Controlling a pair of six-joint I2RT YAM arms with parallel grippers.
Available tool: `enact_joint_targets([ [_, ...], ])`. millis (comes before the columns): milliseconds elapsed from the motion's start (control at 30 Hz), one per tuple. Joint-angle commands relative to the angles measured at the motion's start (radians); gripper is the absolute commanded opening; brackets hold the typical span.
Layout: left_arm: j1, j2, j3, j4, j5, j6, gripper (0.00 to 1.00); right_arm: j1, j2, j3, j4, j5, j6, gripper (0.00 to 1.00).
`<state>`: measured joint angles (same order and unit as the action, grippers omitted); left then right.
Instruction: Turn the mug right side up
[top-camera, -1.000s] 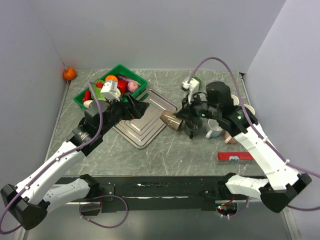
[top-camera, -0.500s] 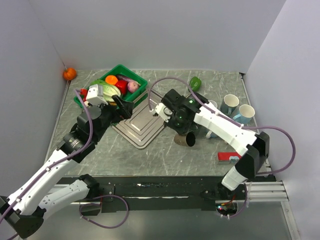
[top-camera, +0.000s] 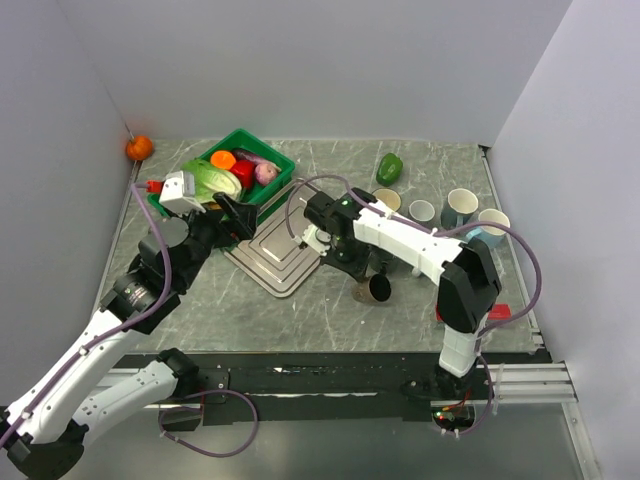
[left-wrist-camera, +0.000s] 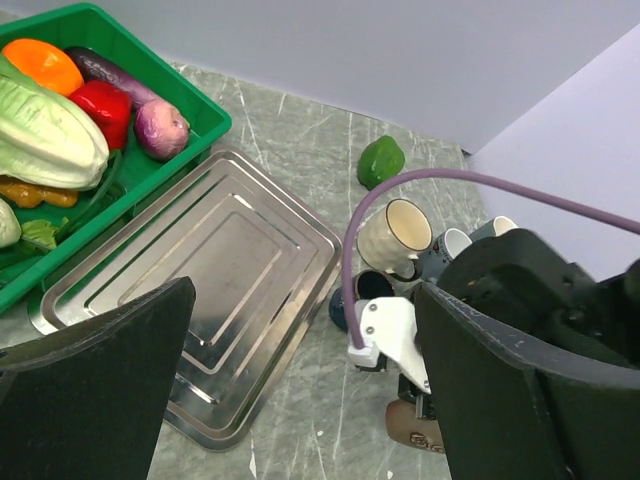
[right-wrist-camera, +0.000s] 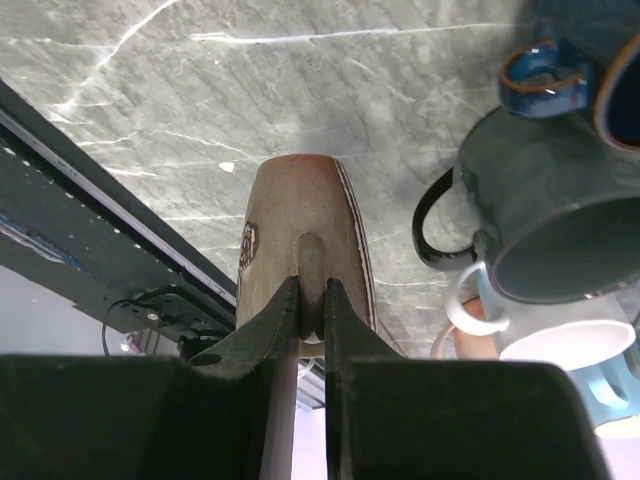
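Note:
The brown mug (top-camera: 372, 290) hangs tipped on its side in front of the metal tray, its dark opening turned toward the near right. My right gripper (top-camera: 358, 268) is shut on its handle. In the right wrist view the fingers (right-wrist-camera: 285, 310) pinch that handle, with the mug (right-wrist-camera: 300, 230) stretching away above the marbled table. Whether it touches the table I cannot tell. The mug's side (left-wrist-camera: 408, 425) also shows low in the left wrist view. My left gripper (top-camera: 243, 215) hovers open and empty over the tray's left edge, its jaws (left-wrist-camera: 305, 300) wide apart.
A green basket (top-camera: 275, 158) of vegetables stands at the back left beside the metal tray (top-camera: 270, 255). A green pepper (top-camera: 390, 167) and several upright mugs (top-camera: 460, 205) lie at the back right. A small pumpkin sits in the far left corner. A dark mug (right-wrist-camera: 540, 230) is close to the held one.
My right arm has carried the brown mug toward the near edge, now in front of the tray. My left arm has drawn back to the left, still open.

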<state>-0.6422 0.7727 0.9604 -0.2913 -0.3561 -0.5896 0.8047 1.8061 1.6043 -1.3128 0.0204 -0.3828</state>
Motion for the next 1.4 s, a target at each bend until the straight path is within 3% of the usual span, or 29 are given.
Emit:
enact_joint_targets([
  [0, -0.001, -0.012, 0.000, 0.035, 0.023, 0.008, 0.96, 0.008, 0.018, -0.010, -0.069, 0.013, 0.008, 0.00],
  [200, -0.001, -0.013, -0.026, 0.055, 0.036, 0.011, 0.96, 0.008, 0.071, -0.033, -0.060, 0.006, 0.013, 0.02],
  [400, -0.001, -0.019, -0.048, 0.060, 0.035, 0.008, 0.96, 0.008, 0.124, -0.004, -0.072, 0.003, 0.041, 0.15],
  [700, -0.001, -0.033, -0.064, 0.070, 0.045, 0.016, 0.96, 0.011, 0.200, 0.029, -0.083, 0.009, 0.062, 0.21],
  [833, -0.001, -0.033, -0.066, 0.069, 0.045, 0.016, 0.96, 0.013, 0.211, 0.054, -0.079, -0.005, 0.067, 0.37],
  [1033, -0.001, -0.035, -0.066, 0.060, 0.039, 0.019, 0.96, 0.016, 0.245, 0.109, -0.086, -0.016, 0.070, 0.52],
  [1100, -0.001, -0.038, -0.065, 0.055, 0.037, 0.019, 0.96, 0.019, 0.236, 0.114, -0.083, -0.042, 0.070, 0.69],
  [1167, -0.001, -0.041, -0.065, 0.055, 0.040, 0.017, 0.96, 0.019, 0.214, 0.120, -0.074, -0.047, 0.065, 0.97],
  [1367, -0.001, -0.044, -0.052, 0.046, 0.052, 0.008, 0.96, 0.019, 0.135, 0.167, -0.040, -0.022, 0.078, 1.00],
])
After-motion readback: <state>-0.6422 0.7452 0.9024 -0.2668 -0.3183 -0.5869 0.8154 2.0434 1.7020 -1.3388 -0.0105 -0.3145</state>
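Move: The right hand already holds the brown mug by its handle, over bare table; its standing place lies about 10 cm below, 5 cm to the right and 3 cm back. From this hand the dark grey mug stands some 8 cm ahead, 9 cm right, and the dark blue mug 10 cm ahead, 1 cm right. From the left hand that standing place is about 31 cm right, 7 cm back and 31 cm below. The right hand lowers the mug about 5 cm onto the table, opens wide, and backs 2 cm left. ##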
